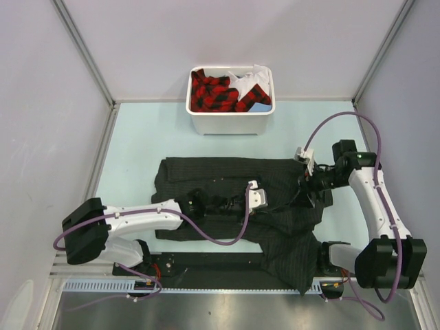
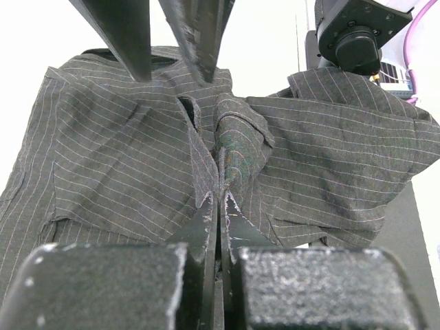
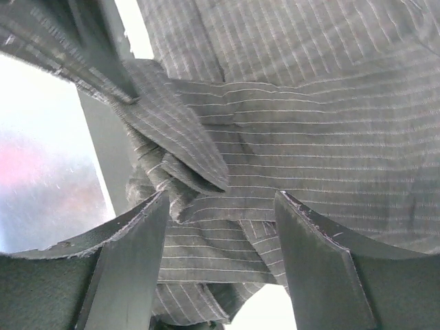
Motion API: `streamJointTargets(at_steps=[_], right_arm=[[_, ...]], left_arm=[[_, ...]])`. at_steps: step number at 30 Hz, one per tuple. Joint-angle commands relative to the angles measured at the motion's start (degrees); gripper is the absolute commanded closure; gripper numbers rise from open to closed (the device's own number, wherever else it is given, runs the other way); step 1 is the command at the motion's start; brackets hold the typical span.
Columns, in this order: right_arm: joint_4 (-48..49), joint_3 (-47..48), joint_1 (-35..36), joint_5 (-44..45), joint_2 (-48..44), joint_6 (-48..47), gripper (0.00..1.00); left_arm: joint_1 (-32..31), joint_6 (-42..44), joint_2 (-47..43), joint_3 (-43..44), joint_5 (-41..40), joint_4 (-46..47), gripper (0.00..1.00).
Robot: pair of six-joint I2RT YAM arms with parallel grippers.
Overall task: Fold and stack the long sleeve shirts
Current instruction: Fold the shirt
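One of the long sleeve shirts (image 1: 206, 173), charcoal with pale pinstripes, lies spread across the table, and part of it hangs over the front edge at the lower right. My left gripper (image 1: 273, 203) reaches in from the left over the shirt's middle. In the left wrist view the left gripper (image 2: 220, 196) is shut, with a raised ridge of the shirt (image 2: 124, 151) pinched at its tips. My right gripper (image 1: 302, 194) is at the shirt's right side. In the right wrist view the right gripper (image 3: 221, 196) stands open, and bunched folds of the shirt (image 3: 309, 103) lie loose between and beyond its fingers.
A white bin (image 1: 230, 125) holding red-and-black plaid clothes stands at the back centre. The right arm (image 2: 357, 34) shows close ahead in the left wrist view. Grey walls enclose the table on three sides. The arm bases and a metal rail line the front edge.
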Motion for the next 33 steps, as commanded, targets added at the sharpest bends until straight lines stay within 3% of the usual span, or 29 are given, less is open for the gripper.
streamJointTargets(at_steps=[1, 9, 13, 16, 17, 19, 20, 22, 23, 27, 33], right_arm=[[0.3, -1.4, 4.1, 0.9, -4.7, -5.1, 0.33], [13.7, -6.2, 11.1, 5.3, -5.9, 3.0, 0.37], [14.8, -6.0, 12.0, 5.9, -4.7, 2.9, 0.41], [13.5, -5.3, 12.0, 5.4, -5.0, 1.6, 0.54], [13.0, -5.0, 12.1, 5.3, -5.4, 1.4, 0.65], [11.8, -3.8, 12.2, 4.4, -5.9, 0.8, 0.78], [10.6, -3.3, 12.2, 4.0, -6.5, 0.4, 0.97], [10.1, -2.2, 12.2, 3.3, -7.7, 0.9, 1.0], [9.7, -2.2, 12.3, 3.2, -9.1, 0.8, 1.0], [9.9, -2.6, 13.4, 3.7, -12.1, 1.9, 1.0], [10.5, -3.0, 14.6, 3.9, -13.9, 3.2, 1.0]], left_arm=[[0.3, -0.6, -0.7, -0.2, 2.0, 3.2, 1.0], [0.3, -0.6, -0.1, 0.1, 2.9, 4.2, 1.0], [0.3, 0.1, -0.2, 0.0, 3.0, 4.0, 1.0], [0.3, 1.0, -0.3, -0.4, 3.1, 3.9, 1.0], [0.3, 1.0, -0.3, -0.5, 2.8, 3.7, 1.0], [0.3, 1.4, -0.4, -0.6, 2.2, 3.4, 1.0], [0.3, 1.3, -0.6, -0.6, 1.6, 3.1, 1.0], [0.5, 0.7, -2.3, -0.4, -1.0, 1.5, 0.82], [1.5, -0.5, -3.1, -0.2, -1.9, 0.8, 0.65], [3.2, -6.1, -7.7, 1.6, -3.1, -4.2, 0.36], [3.2, -9.0, -6.4, 6.6, -2.0, -8.2, 0.24]])
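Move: The raised shirt fold still pinched in the left fingers sticks out about 4 cm to that hand's right; from the open right hand the part to be gripped is some 3 cm to the left, 1 cm back and 2 cm below. The flat shirt body centres about 26 cm left of the right hand and 3 cm farther out, the loose sleeve roughly 16 cm straight back of it, both some 12 cm lower. The raised shirt fold changes hands: the open right hand slides back and left towards it, dips about 2 cm while easing forward again, and shuts its fingers on the fold beside the left fingertips. The left hand, almost still until then, opens and backs off up, left and forward, while the right rises some 3 cm and rolls further, drawing slightly back. ##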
